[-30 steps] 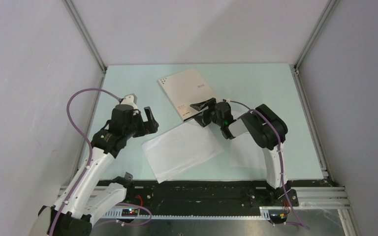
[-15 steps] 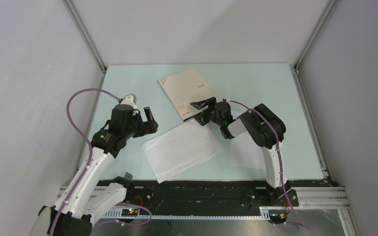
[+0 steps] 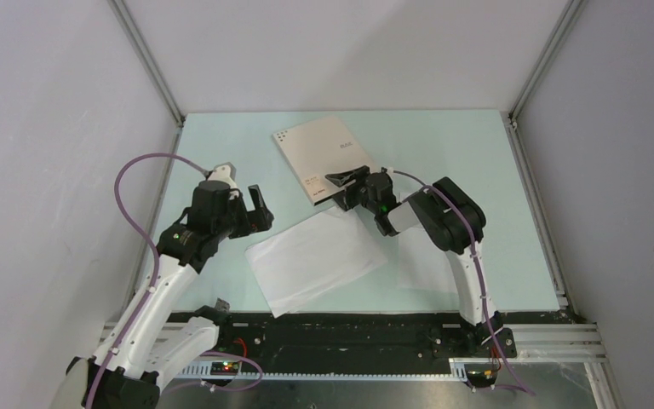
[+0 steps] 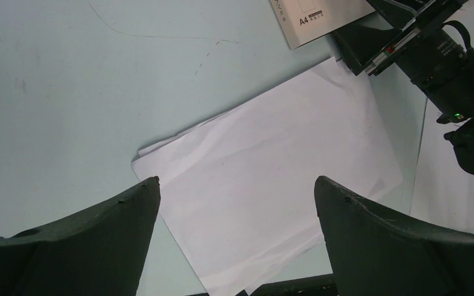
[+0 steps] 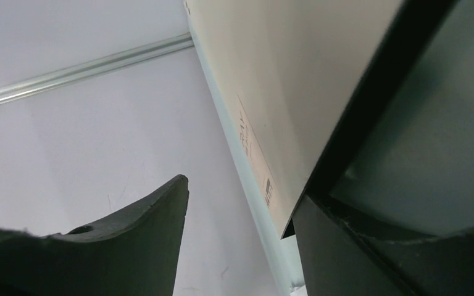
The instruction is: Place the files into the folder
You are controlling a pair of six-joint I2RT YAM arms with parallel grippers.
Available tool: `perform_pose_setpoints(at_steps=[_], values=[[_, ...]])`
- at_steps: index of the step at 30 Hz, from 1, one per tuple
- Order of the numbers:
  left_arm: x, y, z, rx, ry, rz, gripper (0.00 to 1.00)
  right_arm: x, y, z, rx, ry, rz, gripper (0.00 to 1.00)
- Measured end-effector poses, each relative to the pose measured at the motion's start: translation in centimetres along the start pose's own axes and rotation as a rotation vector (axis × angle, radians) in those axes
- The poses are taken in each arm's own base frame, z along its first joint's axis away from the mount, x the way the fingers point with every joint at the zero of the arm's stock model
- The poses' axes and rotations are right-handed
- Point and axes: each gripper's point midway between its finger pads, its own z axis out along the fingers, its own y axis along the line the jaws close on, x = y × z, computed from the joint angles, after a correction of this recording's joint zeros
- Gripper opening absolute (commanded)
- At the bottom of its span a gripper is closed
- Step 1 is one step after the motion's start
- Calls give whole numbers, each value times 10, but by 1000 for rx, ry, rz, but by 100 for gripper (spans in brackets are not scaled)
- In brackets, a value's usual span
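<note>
The cream folder (image 3: 319, 153) lies closed at the back middle, and its corner with an A4 label shows in the left wrist view (image 4: 321, 15). My right gripper (image 3: 347, 183) is open at the folder's near right corner. In the right wrist view one finger (image 5: 370, 246) sits under the folder's black edge (image 5: 352, 117) and the other finger (image 5: 142, 228) stands apart from it. One white sheet (image 3: 315, 256) lies flat in front of the folder. A second sheet (image 3: 421, 264) lies partly under the right arm. My left gripper (image 3: 260, 209) hovers open and empty over the bare table, just behind the first sheet's left corner.
Grey walls with metal frame rails (image 3: 149, 68) enclose the pale green table (image 3: 443, 145) on the left, back and right. The black rail (image 3: 349, 328) with the arm bases runs along the near edge.
My right gripper has moved a little left and farther in along the folder's near corner. The left arm and both sheets have not moved.
</note>
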Motion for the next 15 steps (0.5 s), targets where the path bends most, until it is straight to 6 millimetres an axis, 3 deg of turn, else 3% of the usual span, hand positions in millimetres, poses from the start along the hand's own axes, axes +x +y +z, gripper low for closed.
perform_pose_setpoints(at_steps=[4,8,12,15], values=[[0,2,-1,-7,1,-17,100,-2,-7,5,7,-13,-15,35],[-2,7,-4,-26,-3,-66,100,-4,-14,6,22,-25,-63,14],[-12,3,-7,-20,-17,-121,100,-8,-13,4,41,-34,-137,0],[-19,-4,-7,-4,-13,-153,100,-13,9,-3,24,-40,-224,0]])
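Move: Just ahead of the open right fingers is the folder, its near cover edge already between them and its middle about 9 cm ahead, 2 cm left and a little below. The white files lie some 20 cm back and 6 cm left of this hand, the single sheet about 17 cm back and 26 cm right, both around 4 cm below. From the left hand the folder's middle is roughly 28 cm ahead, 17 cm right and 15 cm below. Sinking about 1.5 cm at the folder's near edge, the right hand closes its fingers from about two-thirds open to nearly shut, pinching the cover edge, then lifts some 2.5 cm and edges right, rolling its left side down and tipping the fingertips slightly up. The left hand, wide open and empty, rises about 2 cm and turns slightly counter-clockwise. ##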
